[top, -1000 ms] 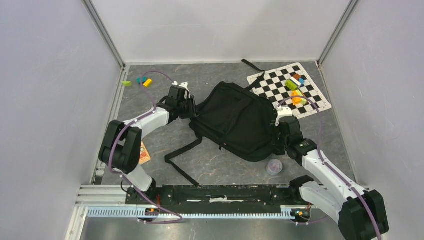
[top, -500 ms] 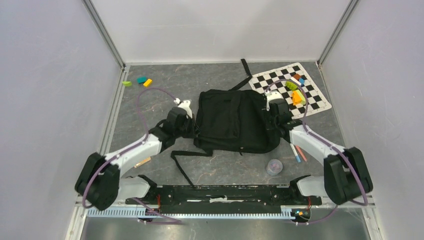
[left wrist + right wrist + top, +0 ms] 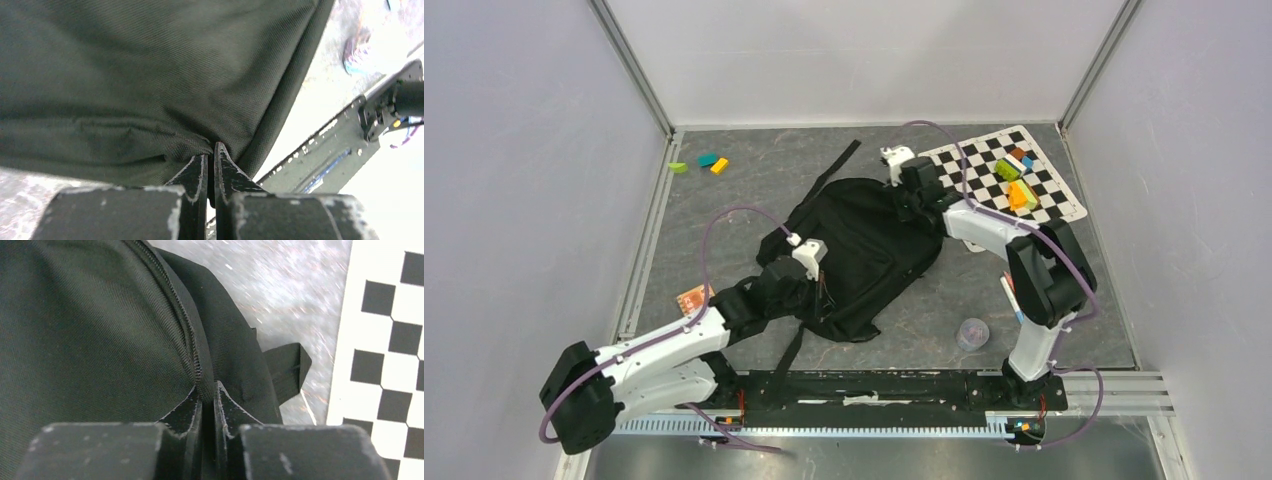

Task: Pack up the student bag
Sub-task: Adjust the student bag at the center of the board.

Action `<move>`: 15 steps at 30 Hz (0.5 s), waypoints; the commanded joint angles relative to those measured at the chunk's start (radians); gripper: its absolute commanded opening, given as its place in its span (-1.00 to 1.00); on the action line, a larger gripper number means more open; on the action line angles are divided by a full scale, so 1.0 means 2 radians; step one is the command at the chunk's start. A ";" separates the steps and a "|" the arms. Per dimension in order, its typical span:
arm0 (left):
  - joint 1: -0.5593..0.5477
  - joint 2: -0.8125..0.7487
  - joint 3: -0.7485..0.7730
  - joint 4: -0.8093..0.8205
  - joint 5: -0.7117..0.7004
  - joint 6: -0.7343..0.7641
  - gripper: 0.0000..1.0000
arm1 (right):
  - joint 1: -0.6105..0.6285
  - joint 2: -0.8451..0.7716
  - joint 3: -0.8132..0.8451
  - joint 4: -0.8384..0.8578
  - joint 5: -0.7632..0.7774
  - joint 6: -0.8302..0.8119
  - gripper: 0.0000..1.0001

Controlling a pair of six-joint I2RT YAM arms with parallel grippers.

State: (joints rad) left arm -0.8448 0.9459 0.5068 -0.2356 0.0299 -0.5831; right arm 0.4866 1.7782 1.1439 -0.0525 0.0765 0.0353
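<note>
The student bag, a large black fabric backpack, lies slanted across the middle of the floor, one strap trailing to the far side and another toward the front rail. My left gripper is shut on a fold of fabric at the bag's near-left edge; the left wrist view shows the cloth pinched at the fingertips. At the bag's far right corner, my right gripper is shut on the zipper seam, with the seam caught between its tips.
A black-and-white chequered mat with coloured blocks lies at the far right, just beyond the right gripper. More blocks sit far left. A small purple cup, pens and an orange card lie near the front.
Both grippers closed on the bag. The left arm drew back toward the front rail, the right arm swung toward the far side by the mat, and the bag turned to a slant.
</note>
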 commanded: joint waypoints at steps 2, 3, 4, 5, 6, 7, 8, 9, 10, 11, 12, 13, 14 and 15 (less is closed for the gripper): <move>-0.030 0.034 0.026 0.064 0.093 0.001 -0.76 | 0.058 0.034 0.092 0.030 -0.017 -0.014 -0.48; -0.031 0.039 0.036 0.058 0.088 0.006 -0.47 | 0.060 0.034 0.099 0.028 -0.014 -0.013 -0.29; -0.031 0.040 0.049 0.050 0.080 0.012 -0.23 | 0.060 0.030 0.103 0.010 -0.007 -0.013 -0.09; -0.032 0.039 0.059 0.039 0.067 0.016 0.07 | 0.060 0.021 0.102 0.003 0.006 -0.014 0.09; -0.032 0.035 0.071 0.030 0.049 0.020 0.30 | 0.060 0.008 0.099 -0.005 0.016 -0.013 0.29; -0.032 0.030 0.084 0.016 0.034 0.025 0.53 | 0.060 -0.008 0.092 -0.011 0.028 -0.014 0.46; -0.031 0.026 0.094 0.002 0.013 0.029 0.73 | 0.060 -0.023 0.083 -0.019 0.038 -0.013 0.56; -0.031 0.021 0.107 -0.014 -0.005 0.033 0.92 | 0.060 -0.042 0.074 -0.028 0.044 -0.013 0.64; -0.030 0.018 0.118 -0.028 -0.013 0.035 0.99 | 0.060 -0.062 0.060 -0.037 0.052 -0.009 0.69; -0.023 0.019 0.128 -0.043 -0.025 0.038 0.99 | 0.060 -0.080 0.049 -0.051 0.065 0.000 0.73; -0.015 0.023 0.142 -0.057 -0.018 0.043 0.99 | 0.059 -0.097 0.030 -0.060 0.078 0.013 0.77; 0.001 0.030 0.155 -0.077 -0.007 0.049 0.99 | 0.058 -0.121 0.012 -0.067 0.084 0.024 0.79; 0.015 0.040 0.170 -0.093 0.002 0.056 0.99 | 0.058 -0.146 -0.014 -0.070 0.087 0.037 0.81; 0.034 0.046 0.180 -0.111 0.008 0.062 0.99 | 0.057 -0.167 -0.036 -0.070 0.088 0.051 0.83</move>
State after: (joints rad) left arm -0.8772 1.0115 0.7498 -0.3626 0.0799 -0.5476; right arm 0.6071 1.6241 1.1988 -0.1387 0.1749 0.0402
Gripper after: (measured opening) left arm 0.993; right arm 0.897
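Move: Beneath both shut grippers, which still pinch its edges, lies the student bag: its middle is about 12 cm ahead and 7 cm right of the left hand, and about 11 cm back and 11 cm left of the right, a few centimetres lower. The orange notebook is some 27 cm left and 3 cm ahead of the left hand. From the right hand, the chessboard's middle is 21 cm right and 7 cm ahead, the clear cup 14 cm right and 28 cm back. Dragging its pinched far edge of the bag about 7 cm to the left, the right hand opens as it goes, lets go and lifts, easing back right and a little backward. The left hand pulls its near corner 2–3 cm back and 3 cm right, then opens wide, comes free and rises about 7 cm, returning forward. ##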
